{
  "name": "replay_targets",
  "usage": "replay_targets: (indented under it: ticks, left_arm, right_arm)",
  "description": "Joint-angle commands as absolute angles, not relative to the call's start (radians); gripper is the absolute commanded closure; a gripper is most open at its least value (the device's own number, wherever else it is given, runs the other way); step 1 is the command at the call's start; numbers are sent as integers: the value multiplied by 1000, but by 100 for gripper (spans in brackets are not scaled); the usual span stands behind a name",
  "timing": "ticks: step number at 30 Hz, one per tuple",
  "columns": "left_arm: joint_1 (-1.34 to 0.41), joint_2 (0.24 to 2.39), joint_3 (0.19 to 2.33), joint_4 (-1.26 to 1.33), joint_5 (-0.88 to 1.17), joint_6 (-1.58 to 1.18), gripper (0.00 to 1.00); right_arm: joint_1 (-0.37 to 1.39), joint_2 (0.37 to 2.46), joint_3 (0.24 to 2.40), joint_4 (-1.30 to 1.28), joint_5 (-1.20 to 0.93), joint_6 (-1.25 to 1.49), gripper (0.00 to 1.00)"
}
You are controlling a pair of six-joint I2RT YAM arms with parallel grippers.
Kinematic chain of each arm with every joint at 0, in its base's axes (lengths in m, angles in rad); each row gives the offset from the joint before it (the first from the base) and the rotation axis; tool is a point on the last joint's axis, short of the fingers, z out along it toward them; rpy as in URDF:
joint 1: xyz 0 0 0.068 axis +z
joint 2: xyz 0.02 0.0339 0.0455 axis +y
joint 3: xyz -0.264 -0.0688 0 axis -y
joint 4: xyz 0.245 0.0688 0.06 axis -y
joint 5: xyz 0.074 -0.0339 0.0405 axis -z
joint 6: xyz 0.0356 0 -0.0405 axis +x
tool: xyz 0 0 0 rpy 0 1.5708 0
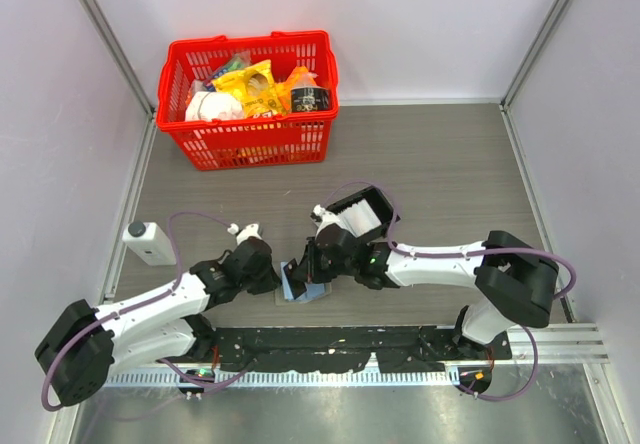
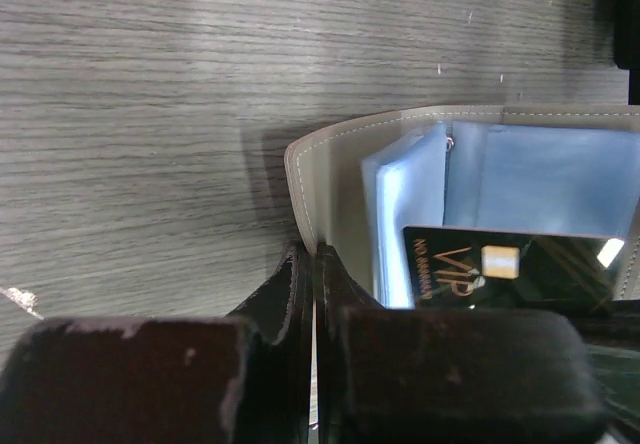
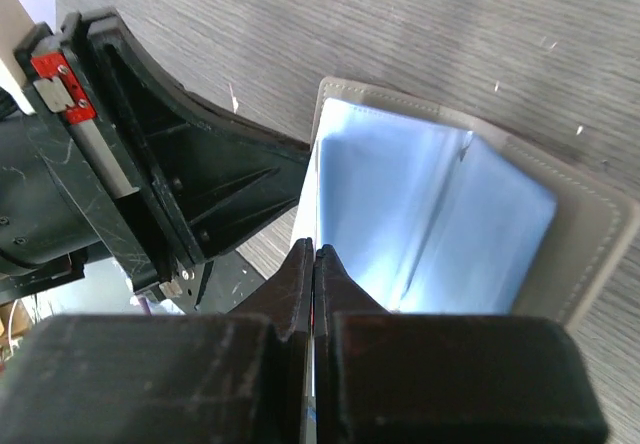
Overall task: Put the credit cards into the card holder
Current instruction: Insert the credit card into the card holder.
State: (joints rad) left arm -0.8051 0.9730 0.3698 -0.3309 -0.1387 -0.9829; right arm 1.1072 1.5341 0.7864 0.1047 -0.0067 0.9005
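Observation:
The card holder (image 1: 300,286) lies open on the table between both arms, its grey-beige cover (image 2: 330,164) and pale blue pockets (image 3: 430,204) facing up. My left gripper (image 1: 278,282) is shut on the edge of the cover's flap (image 2: 313,254). My right gripper (image 1: 312,269) is shut on a thin credit card seen edge-on (image 3: 314,249), right at the blue pockets. In the left wrist view a black credit card (image 2: 520,269) with gold lettering stands over the pockets. More pale credit cards (image 1: 368,220) lie in a black tray behind the right gripper.
A red basket (image 1: 250,44) full of groceries stands at the back left. The black tray (image 1: 350,204) sits just behind the right wrist. A small white device (image 1: 145,242) lies by the left wall. A black rail (image 1: 330,349) runs along the near edge.

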Motion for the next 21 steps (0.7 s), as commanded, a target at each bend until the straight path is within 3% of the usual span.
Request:
replay_targets:
  ticks: [1,7,13,21]
  left_arm:
    - [-805,996,368,-270,-164,-965,100]
    - [-801,1000,365,-278,-170,-953,100]
    - [-799,1014,351,-279,-172,-933,100]
    - [-799,1028,348,-279,-140,-897,100]
  right_arm:
    - [1115,1539,773,204,-54,897,99]
    - [1104,1473,750,97,107,890,99]
    - [1049,1410,690,101,89,902,99]
    - [1040,1477,595,262,21,1008,99]
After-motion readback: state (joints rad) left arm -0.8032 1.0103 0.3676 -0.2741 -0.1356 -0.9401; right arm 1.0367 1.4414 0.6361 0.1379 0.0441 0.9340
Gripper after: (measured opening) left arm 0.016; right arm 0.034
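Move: The right hand already holds the black VIP card. The right-hand pocket leaf of the open card holder lies about 3 cm to its right, level to 1 cm nearer the base and some 5 cm below; the left leaf, half raised, is some 2 cm to the hand's left, equally far down. The black card box stands roughly 13 cm right and 12 cm farther out. From the left hand, the right leaf lies about 9 cm right, level with it. Still gripping the black card, the right hand first dips about 1 cm, then draws it right some 4 to 5 cm, off the left leaf and across the spine to the right pocket leaf, easing forward and finally sinking again to end about 2 cm lower, turned roughly 10 degrees clockwise. The left fingers keep pinching the holder's left edge, almost still. ##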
